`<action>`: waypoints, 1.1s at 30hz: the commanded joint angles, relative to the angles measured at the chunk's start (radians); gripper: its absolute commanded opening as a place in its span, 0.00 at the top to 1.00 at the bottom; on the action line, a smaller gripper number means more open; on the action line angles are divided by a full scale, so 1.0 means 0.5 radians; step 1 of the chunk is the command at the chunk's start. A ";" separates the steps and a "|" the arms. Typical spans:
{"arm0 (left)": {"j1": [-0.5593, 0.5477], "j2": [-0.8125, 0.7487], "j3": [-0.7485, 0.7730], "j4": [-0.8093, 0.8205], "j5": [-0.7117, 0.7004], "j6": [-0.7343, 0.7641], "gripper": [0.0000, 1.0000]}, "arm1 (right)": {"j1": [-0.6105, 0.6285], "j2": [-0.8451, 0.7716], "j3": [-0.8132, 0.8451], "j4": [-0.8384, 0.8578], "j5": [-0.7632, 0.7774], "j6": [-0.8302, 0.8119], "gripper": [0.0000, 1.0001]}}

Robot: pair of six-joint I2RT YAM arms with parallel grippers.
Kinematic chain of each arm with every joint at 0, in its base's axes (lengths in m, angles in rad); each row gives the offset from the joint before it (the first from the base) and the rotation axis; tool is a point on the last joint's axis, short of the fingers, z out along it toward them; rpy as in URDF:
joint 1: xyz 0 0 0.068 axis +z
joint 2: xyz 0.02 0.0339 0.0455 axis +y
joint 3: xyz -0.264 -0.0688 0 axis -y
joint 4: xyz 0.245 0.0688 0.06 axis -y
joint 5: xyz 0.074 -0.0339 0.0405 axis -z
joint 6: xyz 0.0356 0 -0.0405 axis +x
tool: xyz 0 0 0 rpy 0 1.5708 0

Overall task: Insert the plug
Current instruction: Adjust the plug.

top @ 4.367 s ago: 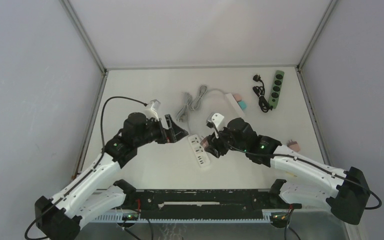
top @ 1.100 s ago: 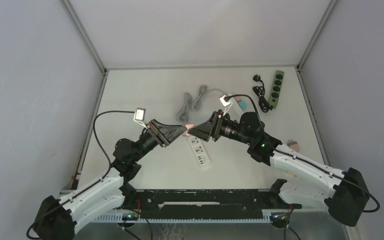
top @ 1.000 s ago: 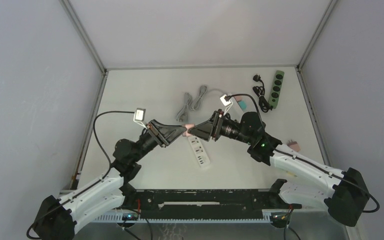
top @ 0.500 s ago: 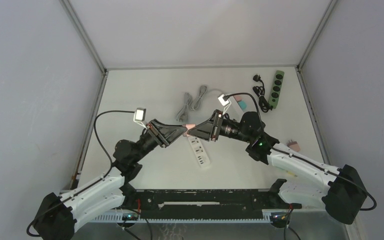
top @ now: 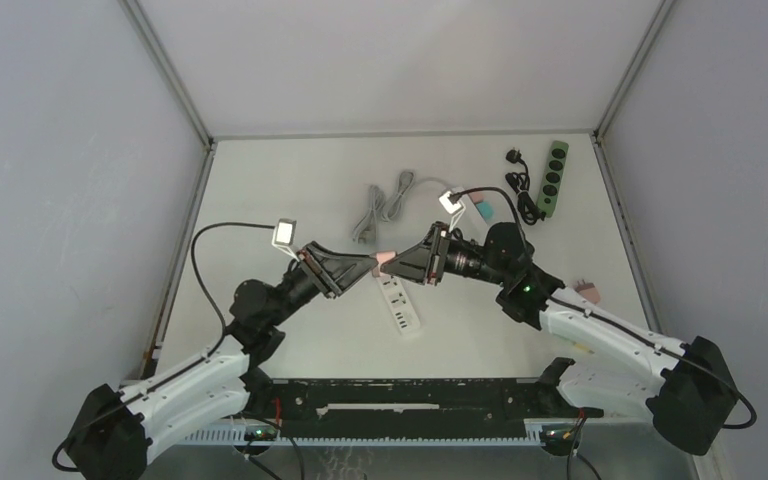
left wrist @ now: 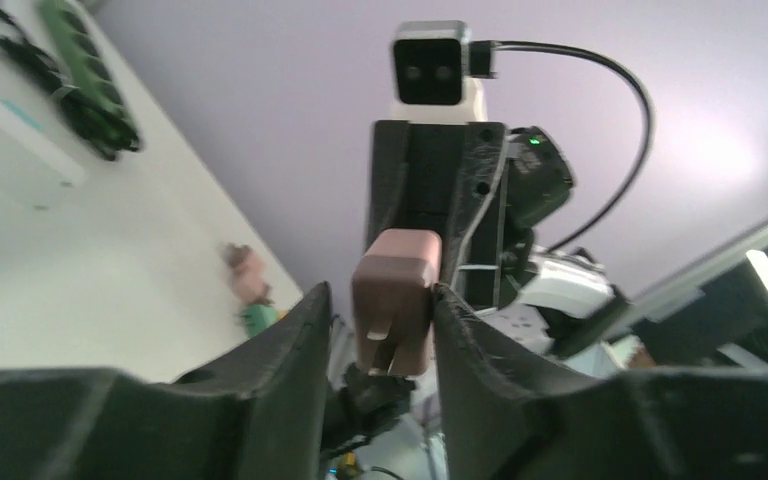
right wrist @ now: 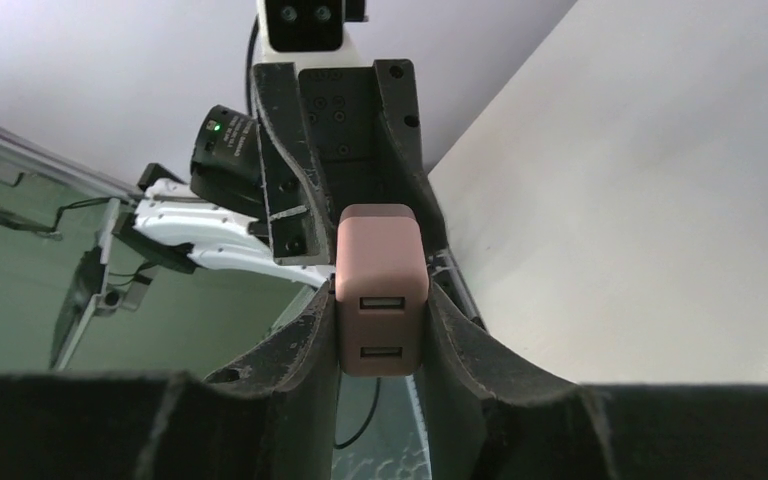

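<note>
The pink plug hangs in the air between both grippers, above the far end of the white power strip on the table. My right gripper is shut on it; in the right wrist view both fingers press the plug at its sides, its USB face toward the camera. My left gripper faces it from the left, slightly open. In the left wrist view the plug shows its prongs; a gap shows beside the left finger, while the other finger touches it.
A grey cable lies coiled behind the grippers. A green power strip with a black cord sits at the back right. Small pink and teal pieces lie near it, another at the right edge.
My right gripper has closed on the pink plug. My left gripper has closed partway and is starting to open again. Both grippers rose.
</note>
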 commanded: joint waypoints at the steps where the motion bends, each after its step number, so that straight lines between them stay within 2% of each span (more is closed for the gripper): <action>1: 0.028 -0.073 -0.018 -0.299 -0.189 0.232 0.50 | -0.084 -0.112 0.011 -0.061 0.046 -0.126 1.00; 5: 0.071 -0.155 0.002 -0.670 -0.364 0.338 0.34 | -0.147 -0.125 0.011 -0.206 0.062 -0.171 1.00; 13: 0.189 -0.070 0.101 -1.122 -0.486 0.457 0.22 | -0.236 -0.120 0.110 -0.607 0.164 -0.337 1.00; 27: 0.257 0.562 0.292 -1.199 -0.286 0.440 0.24 | -0.239 0.134 0.481 -1.311 0.442 -0.631 1.00; 33: 0.263 0.817 0.371 -1.182 -0.266 0.411 0.27 | -0.170 0.301 0.667 -1.573 0.691 -0.755 1.00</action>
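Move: The white power strip below has its middle about 4 cm ahead of the left hand, 3 cm to its right and 28 cm down; the grey cable coil lies some 24 cm ahead and 2 cm left. From the right hand, holding the pink plug, that strip is about 4 cm ahead, 1 cm right and 27 cm below; the second strip is 27 cm ahead and 18 cm right. Left opens off the pink plug, dropping about 20 cm towards the strip; right keeps the plug, backing off right-forward-down. ##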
